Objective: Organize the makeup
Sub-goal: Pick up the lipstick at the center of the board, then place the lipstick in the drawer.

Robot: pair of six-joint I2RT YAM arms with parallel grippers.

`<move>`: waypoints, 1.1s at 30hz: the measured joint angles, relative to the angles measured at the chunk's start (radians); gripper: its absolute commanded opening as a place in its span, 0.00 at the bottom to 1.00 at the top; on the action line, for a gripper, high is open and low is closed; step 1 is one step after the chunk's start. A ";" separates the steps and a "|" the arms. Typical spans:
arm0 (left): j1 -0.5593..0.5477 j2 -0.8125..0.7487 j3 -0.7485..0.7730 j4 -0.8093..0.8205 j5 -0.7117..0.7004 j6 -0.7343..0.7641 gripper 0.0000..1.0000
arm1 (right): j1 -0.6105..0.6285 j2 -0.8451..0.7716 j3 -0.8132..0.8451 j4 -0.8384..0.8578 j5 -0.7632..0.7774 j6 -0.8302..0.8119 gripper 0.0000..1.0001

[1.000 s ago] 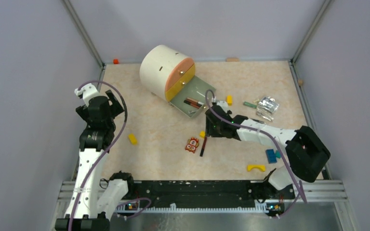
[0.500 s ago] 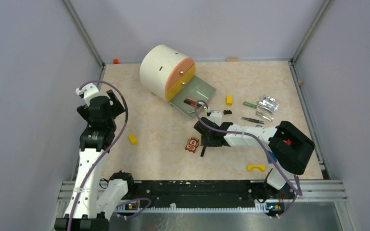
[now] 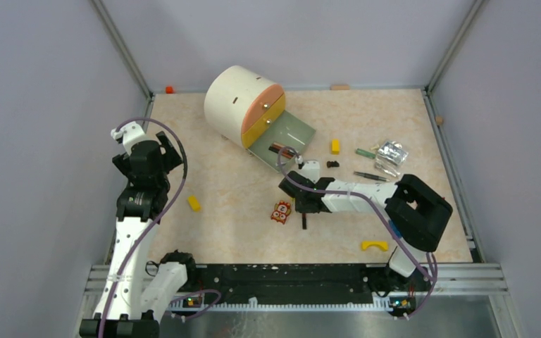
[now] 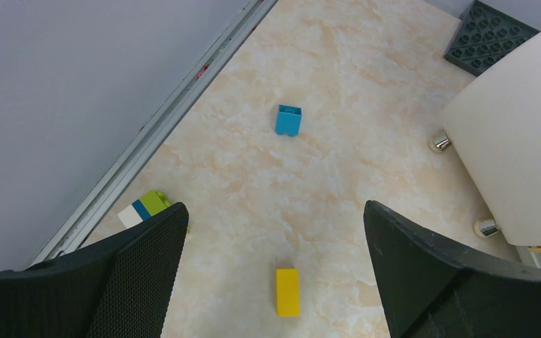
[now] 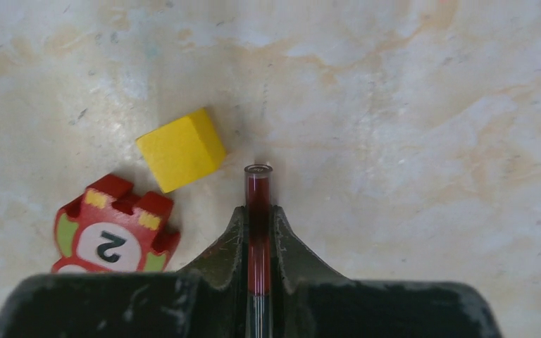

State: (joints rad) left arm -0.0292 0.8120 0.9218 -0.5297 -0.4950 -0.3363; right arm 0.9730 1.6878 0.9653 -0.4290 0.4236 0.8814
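My right gripper point(image 5: 258, 213) is shut on a thin dark red makeup stick point(image 5: 258, 189), whose tip pokes out past the fingertips just above the table. From above, the right gripper point(image 3: 303, 204) sits beside the toy figure, with the stick's dark end point(image 3: 304, 222) showing below it. More sticks point(image 3: 280, 149) lie in the open grey-green drawer point(image 3: 297, 132) of the white round organizer point(image 3: 234, 98). A thin stick point(image 3: 370, 176) and a small black piece point(image 3: 332, 164) lie to the right. My left gripper point(image 4: 275, 239) is open over a yellow block, holding nothing.
An orange-red toy figure point(image 5: 113, 236) and a yellow cube point(image 5: 181, 148) lie just left of the held stick. Yellow blocks point(image 3: 194, 203) point(image 3: 335, 146), a yellow arch point(image 3: 374, 245) and a silver wrapper point(image 3: 392, 153) are scattered about. A blue block point(image 4: 288, 119) lies ahead of the left gripper.
My right gripper has moved slightly nearer, come down by the toy figure and shut on the dark red stick. The left arm has not moved.
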 measured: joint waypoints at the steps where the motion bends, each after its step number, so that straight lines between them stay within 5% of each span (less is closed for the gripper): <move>1: 0.000 0.000 0.000 0.000 0.000 0.000 0.99 | -0.001 -0.002 0.000 -0.009 0.019 -0.008 0.00; 5: 0.000 0.000 0.000 0.000 0.000 0.000 0.99 | -0.030 -0.042 0.001 -0.042 0.109 -0.100 0.00; 10: -0.001 0.000 0.000 0.000 0.001 0.000 0.99 | -0.087 -0.088 0.085 0.046 0.137 -0.437 0.00; 18: -0.005 0.000 0.000 0.000 0.002 0.000 0.99 | -0.112 0.009 0.427 0.207 -0.124 -0.999 0.00; 25: -0.005 -0.003 0.000 0.002 0.005 0.004 0.99 | -0.156 0.223 0.645 0.188 -0.296 -1.122 0.00; 33: -0.005 -0.005 0.000 0.006 0.006 0.007 0.99 | -0.164 0.340 0.686 0.144 -0.343 -1.143 0.00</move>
State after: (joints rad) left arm -0.0338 0.8074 0.9215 -0.5232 -0.4889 -0.3290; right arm 0.8085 2.0277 1.6516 -0.2848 0.0807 -0.2619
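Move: The right hand already pinches the lipstick, its fingertips near the board. The open green drawer it is bound for lies about 20 cm ahead and 7 cm to its left, its floor some 3 cm higher; the three lipsticks in it are about 17 cm ahead, 6 cm left. The yellow cube sits 4 cm ahead, 3 cm left, and the red owl level, 6 cm left. From the left hand the drawer is roughly 14 cm ahead, 30 cm right and 21 cm below. Lifting the pinched lipstick off the board, the right hand first edges about 3 cm right, then swings up, forward and left in an arc to over the green drawer, topping out some 18 cm up before sinking about 7. Meanwhile the wrist turns some 50 degrees counter-clockwise and the fingers tip up towards level, their grip kept shut. ##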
